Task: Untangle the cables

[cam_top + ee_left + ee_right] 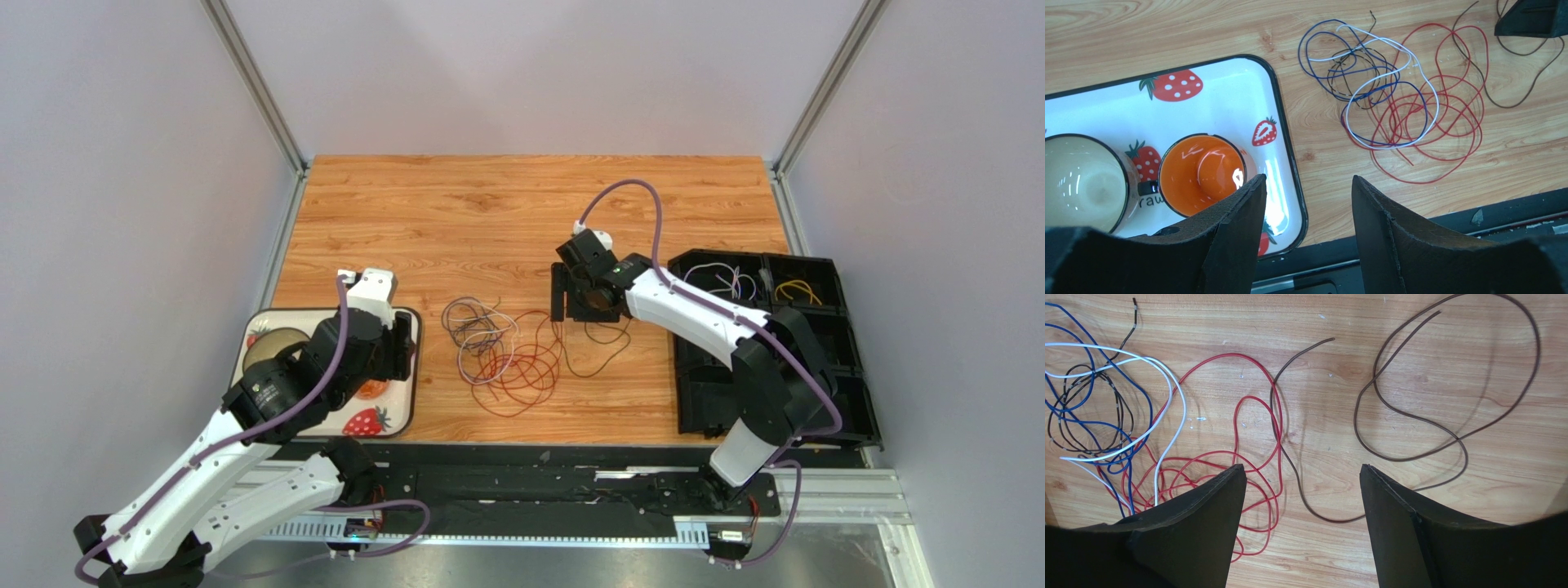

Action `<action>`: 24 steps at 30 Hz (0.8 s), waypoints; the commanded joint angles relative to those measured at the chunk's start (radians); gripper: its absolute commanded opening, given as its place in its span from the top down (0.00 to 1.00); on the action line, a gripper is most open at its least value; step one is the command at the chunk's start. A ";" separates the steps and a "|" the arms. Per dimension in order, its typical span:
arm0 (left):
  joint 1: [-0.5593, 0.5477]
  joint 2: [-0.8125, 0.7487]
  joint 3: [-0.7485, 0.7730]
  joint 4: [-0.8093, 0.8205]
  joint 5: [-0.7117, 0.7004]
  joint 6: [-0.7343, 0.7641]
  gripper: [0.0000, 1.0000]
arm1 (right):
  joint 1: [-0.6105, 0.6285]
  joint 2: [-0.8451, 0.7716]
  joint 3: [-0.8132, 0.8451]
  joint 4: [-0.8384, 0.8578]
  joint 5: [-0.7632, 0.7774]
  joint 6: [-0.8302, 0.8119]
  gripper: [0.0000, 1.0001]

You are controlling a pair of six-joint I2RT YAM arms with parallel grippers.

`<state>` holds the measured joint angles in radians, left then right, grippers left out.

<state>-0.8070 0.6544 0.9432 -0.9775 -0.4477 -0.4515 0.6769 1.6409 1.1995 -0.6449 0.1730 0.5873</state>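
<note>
The cables [505, 349] lie in a loose tangle mid-table: red [1441, 116], white [1364, 92], blue [1321, 55] and black [1352, 70] loops overlap. A brown cable [1444, 422] lies spread out to their right, and one strand of it crosses the red loops. My right gripper [1303, 467] hovers open just above the wood, and the brown strand [1315, 508] runs on the table between its fingers. Seen from above, that gripper [570, 300] is at the tangle's far right edge. My left gripper [1308, 179] is open and empty over the tray's right rim, left of the tangle.
A white strawberry-patterned tray [1229, 76] at the left holds an orange cup [1201, 174] and a cream cup [1082, 180]. A black compartment bin [846, 368] at the right holds a yellow cable [797, 292] and pale ones [736, 284]. A black rail [552, 459] runs along the near edge.
</note>
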 commanded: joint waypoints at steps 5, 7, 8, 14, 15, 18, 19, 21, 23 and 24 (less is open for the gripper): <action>0.000 -0.006 0.028 0.000 -0.014 -0.016 0.38 | 0.018 0.068 0.018 0.071 -0.058 -0.012 0.32; 0.000 -0.006 0.028 0.000 -0.016 -0.016 0.38 | 0.019 0.077 0.009 0.088 -0.072 -0.018 0.34; 0.000 -0.006 0.028 0.000 -0.016 -0.016 0.38 | 0.021 0.080 0.008 0.091 -0.079 -0.020 0.35; 0.000 -0.002 0.029 0.000 -0.014 -0.016 0.38 | 0.033 0.103 0.000 0.113 -0.093 -0.020 0.38; 0.000 -0.006 0.029 -0.001 -0.016 -0.016 0.38 | 0.033 0.108 0.000 0.116 -0.095 -0.018 0.39; 0.000 -0.006 0.029 -0.001 -0.017 -0.018 0.38 | 0.036 0.122 0.000 0.120 -0.099 -0.020 0.49; 0.000 -0.006 0.029 -0.001 -0.017 -0.018 0.38 | 0.036 0.125 0.000 0.120 -0.102 -0.018 0.52; -0.001 -0.006 0.028 -0.001 -0.017 -0.018 0.38 | 0.039 0.129 0.002 0.120 -0.101 -0.021 0.62; 0.000 -0.006 0.029 0.000 -0.019 -0.019 0.38 | 0.041 0.132 0.005 0.116 -0.095 -0.026 0.67; 0.000 -0.006 0.029 -0.001 -0.019 -0.018 0.38 | 0.042 0.135 0.006 0.116 -0.092 -0.027 0.69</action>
<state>-0.8070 0.6544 0.9432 -0.9775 -0.4545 -0.4522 0.7105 1.7660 1.1973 -0.5613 0.0769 0.5724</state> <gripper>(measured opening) 0.622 0.355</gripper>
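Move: The stretch of grey-brown cable that runs under the right edge of the red cable's loops lies about 3 cm left of the right hand, level with it and some 6 cm below. The same cable's loose loop stands roughly 5 cm to the right and 2 cm ahead of the hand; the red tangle centres about 9 cm left and 5 cm back, the blue-and-white coil about 15 cm left. From the idle left hand, that grey-brown stretch is about 11 cm ahead, 21 cm right and 19 cm below. The right hand sinks about 4 cm while sliding some 3 cm to the left, down over the place where the grey-brown cable crosses the red loop's right edge, the wrist turning only slightly as its fingers tip a little steeper. On the way down the fingers draw together from wide open to about a third open, faster towards the end, so that the grey-brown cable and the red strand beside it lie in view at the narrowed gap, though contact can't be seen. ##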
